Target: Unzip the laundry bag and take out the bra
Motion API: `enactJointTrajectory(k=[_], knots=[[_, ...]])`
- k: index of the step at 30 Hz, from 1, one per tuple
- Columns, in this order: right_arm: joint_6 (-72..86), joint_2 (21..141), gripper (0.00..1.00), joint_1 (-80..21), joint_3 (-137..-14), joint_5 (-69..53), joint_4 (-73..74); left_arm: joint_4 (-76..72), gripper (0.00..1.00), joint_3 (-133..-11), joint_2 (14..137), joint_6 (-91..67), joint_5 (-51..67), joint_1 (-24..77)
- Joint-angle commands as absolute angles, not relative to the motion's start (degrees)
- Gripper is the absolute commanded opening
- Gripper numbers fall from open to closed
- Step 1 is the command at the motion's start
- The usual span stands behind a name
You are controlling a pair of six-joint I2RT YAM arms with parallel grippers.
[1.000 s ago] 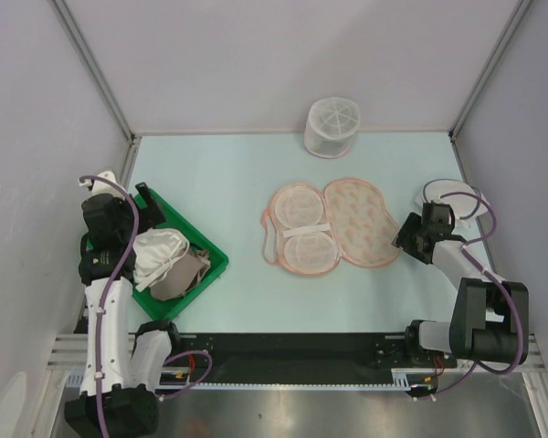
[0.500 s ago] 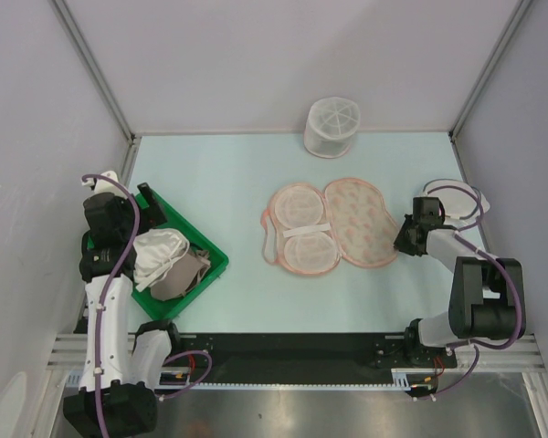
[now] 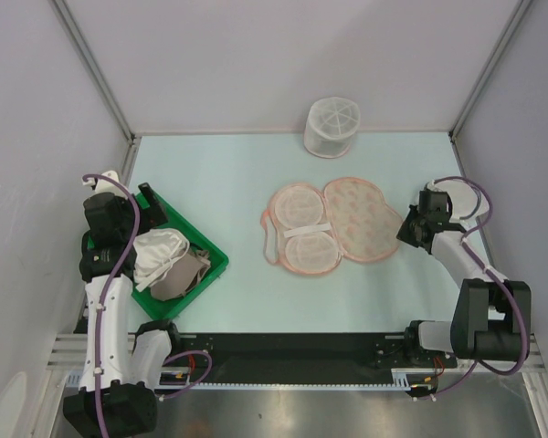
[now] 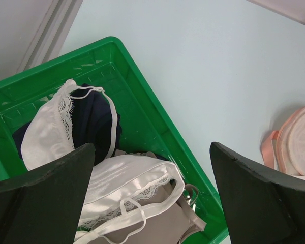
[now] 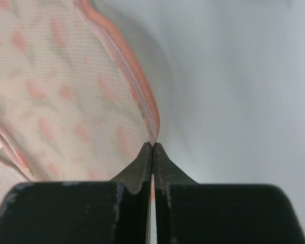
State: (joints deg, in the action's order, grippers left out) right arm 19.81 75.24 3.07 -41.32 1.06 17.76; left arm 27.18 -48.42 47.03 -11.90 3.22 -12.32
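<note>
The peach printed laundry bag (image 3: 354, 219) lies spread open mid-table, its pale inner half (image 3: 299, 230) folded out to the left with a white band across it. My right gripper (image 3: 405, 230) is at the bag's right rim. In the right wrist view it (image 5: 152, 145) is shut, pinching the pink zip edging of the laundry bag (image 5: 66, 91). A whitish bra (image 4: 119, 178) with lace and thin straps lies in the green bin (image 4: 142, 96); from above, the bra (image 3: 158, 253) shows at the left. My left gripper (image 4: 152, 147) hangs open over the bin, holding nothing.
Tan-beige cloth (image 4: 162, 223) and dark navy cloth (image 4: 94, 122) share the green bin (image 3: 216, 255). A white mesh cylinder (image 3: 331, 126) stands at the back by the wall. Enclosure walls and metal posts close in the table on three sides.
My right gripper has closed its jaws onto the bag's right edge and shifted slightly. The left arm and bin stay where they were.
</note>
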Motion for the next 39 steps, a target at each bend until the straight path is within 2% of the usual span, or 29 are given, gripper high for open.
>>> enactJointTrajectory(k=[1,11,24,39], knots=[[19.4,71.8,0.00,2.9,-43.5,0.6,17.9,25.8,1.00,-48.1,46.3,-10.9,3.4,-12.0],[20.5,67.3,0.00,0.2,-45.2,-1.4,18.0,25.1,1.00,-47.5,46.1,-10.9,3.1,-12.0],[21.7,56.5,0.00,-17.9,-45.4,3.6,14.4,24.7,1.00,-47.1,46.0,-10.8,3.1,-12.0],[24.8,64.7,0.00,-36.9,-43.0,2.5,-2.3,24.5,1.00,-46.9,46.1,-10.7,3.5,-12.0]])
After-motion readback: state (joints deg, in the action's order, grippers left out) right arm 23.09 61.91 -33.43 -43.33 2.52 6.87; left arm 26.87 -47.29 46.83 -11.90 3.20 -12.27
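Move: The laundry bag's lid, folded out flat, has its right rim already pinched in the right hand; its middle lies about 12 cm to the left and 3 cm ahead. The open bag body it is taken to is centred some 28 cm left and 2 cm ahead, about 4 cm lower. A round white pouch lies 15 cm right and 11 cm ahead. From the left hand the bag body is roughly 42 cm right, 4 cm ahead and 21 cm below. The lid's rim, kept in the shut right fingers, is raised nearly straight up at first, then swung left towards the open body in an arc, some 20 cm left and 12 cm up, the rise levelling out near the end. On the way the wrist turns about 30 degrees counter-clockwise and the fingers tip up to point more forward. ##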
